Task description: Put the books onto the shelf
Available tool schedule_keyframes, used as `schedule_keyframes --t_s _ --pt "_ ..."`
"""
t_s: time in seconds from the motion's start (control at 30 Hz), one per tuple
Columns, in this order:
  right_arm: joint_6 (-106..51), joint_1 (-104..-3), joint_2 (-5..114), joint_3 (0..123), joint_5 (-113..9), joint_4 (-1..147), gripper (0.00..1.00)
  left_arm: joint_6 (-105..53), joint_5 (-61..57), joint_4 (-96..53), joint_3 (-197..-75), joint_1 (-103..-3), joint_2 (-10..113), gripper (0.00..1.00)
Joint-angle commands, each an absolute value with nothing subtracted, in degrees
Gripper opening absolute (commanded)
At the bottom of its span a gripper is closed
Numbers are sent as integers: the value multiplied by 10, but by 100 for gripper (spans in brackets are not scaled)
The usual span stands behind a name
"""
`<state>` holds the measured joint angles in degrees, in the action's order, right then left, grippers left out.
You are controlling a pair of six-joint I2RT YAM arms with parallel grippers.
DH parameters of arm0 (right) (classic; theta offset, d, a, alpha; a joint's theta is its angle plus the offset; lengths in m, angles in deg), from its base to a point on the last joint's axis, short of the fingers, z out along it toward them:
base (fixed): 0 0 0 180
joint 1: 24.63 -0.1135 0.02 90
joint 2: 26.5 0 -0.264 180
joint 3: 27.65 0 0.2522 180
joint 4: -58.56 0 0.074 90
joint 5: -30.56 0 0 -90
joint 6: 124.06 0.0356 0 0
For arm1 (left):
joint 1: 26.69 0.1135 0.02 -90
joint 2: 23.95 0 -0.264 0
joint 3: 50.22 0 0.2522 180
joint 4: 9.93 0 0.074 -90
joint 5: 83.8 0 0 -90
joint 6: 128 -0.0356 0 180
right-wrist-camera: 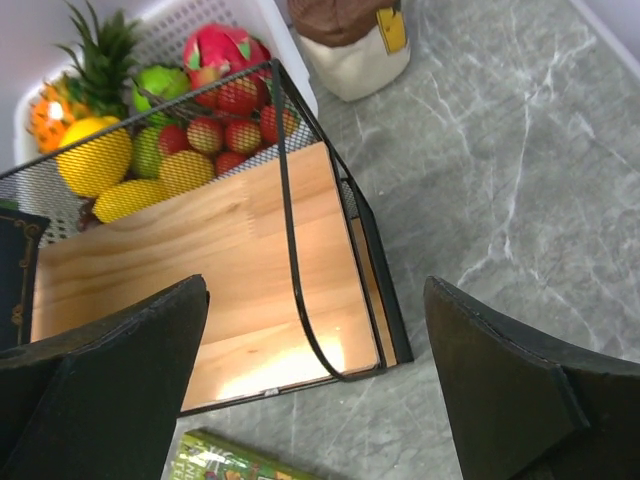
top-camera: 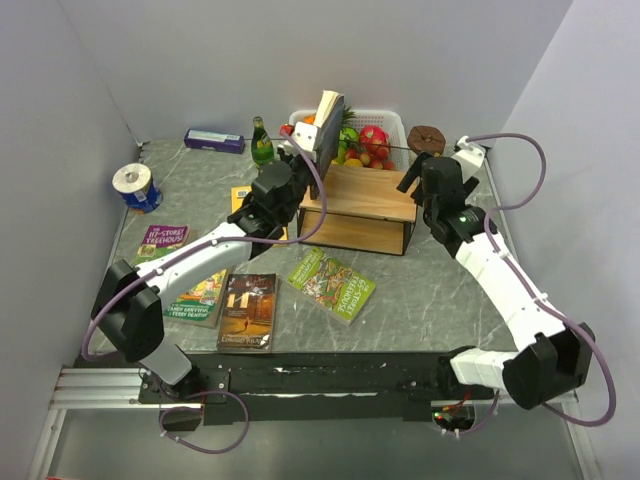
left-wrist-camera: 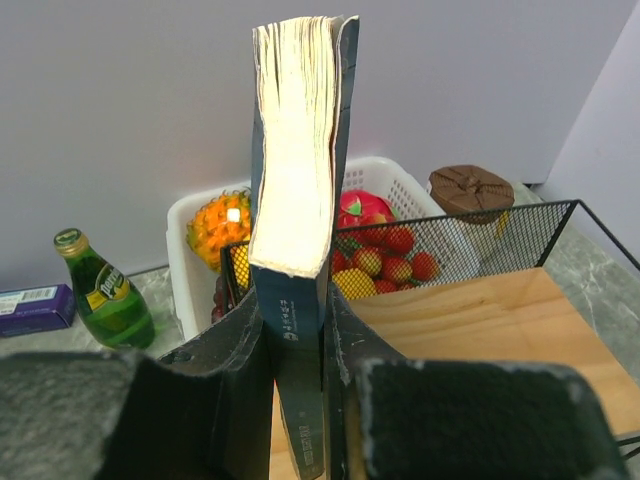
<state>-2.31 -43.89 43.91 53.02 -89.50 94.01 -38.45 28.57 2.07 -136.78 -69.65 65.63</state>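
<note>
My left gripper (top-camera: 303, 160) is shut on a dark blue book (top-camera: 328, 122), held upright over the left end of the shelf (top-camera: 365, 200). In the left wrist view the book (left-wrist-camera: 298, 180) stands on edge between the fingers (left-wrist-camera: 230, 380), its lower end down by the wooden top board (left-wrist-camera: 480, 325). My right gripper (top-camera: 420, 178) hangs open above the shelf's right end (right-wrist-camera: 220, 250), with nothing between its fingers (right-wrist-camera: 110, 380). A green cartoon book (top-camera: 332, 284), a dark brown one (top-camera: 248, 311) and a purple cartoon one (top-camera: 165, 242) lie flat on the table.
A white fruit basket (top-camera: 392, 120) stands right behind the shelf. A green bottle (top-camera: 261, 143) and a purple box (top-camera: 214, 140) are at the back left, a tape roll (top-camera: 134, 185) at far left. A brown-lidded jar (top-camera: 427, 138) sits at the back right.
</note>
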Motion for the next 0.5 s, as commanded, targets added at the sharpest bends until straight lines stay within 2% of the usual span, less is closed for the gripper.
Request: schedule_keyframes --t_s 0.0,0.13,0.3,0.47 --pt "-20 -428 466 537 -861 917 92 -396 306 65 -1414 -698 653 1" --pt "-23 -426 488 540 -841 918 88 -394 319 41 -1420 -696 657 1" --pt "-13 -427 482 516 -814 912 68 -358 316 2 -1418 -686 653 1" --pt "-6 -427 466 481 -810 894 67 -333 314 -3 -1400 -673 642 3"
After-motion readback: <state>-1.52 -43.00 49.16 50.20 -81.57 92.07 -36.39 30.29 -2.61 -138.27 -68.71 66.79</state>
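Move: The left hand already grips the blue book upright; the middle of the shelf's upper board lies about 10 cm to its right and 11 below. From that hand the fruit basket is some 13 cm ahead, 6 right, and the bottle about 10 ahead, 14 left, both on the table. The open right hand has the shelf's right frame roughly 3 cm ahead, 3 left and 7 below; the brown pot sits some 14 ahead, 1 left. Right hand sinks about 5 cm towards the shelf's right frame, fingers part-closing; left lowers the held book slightly. ##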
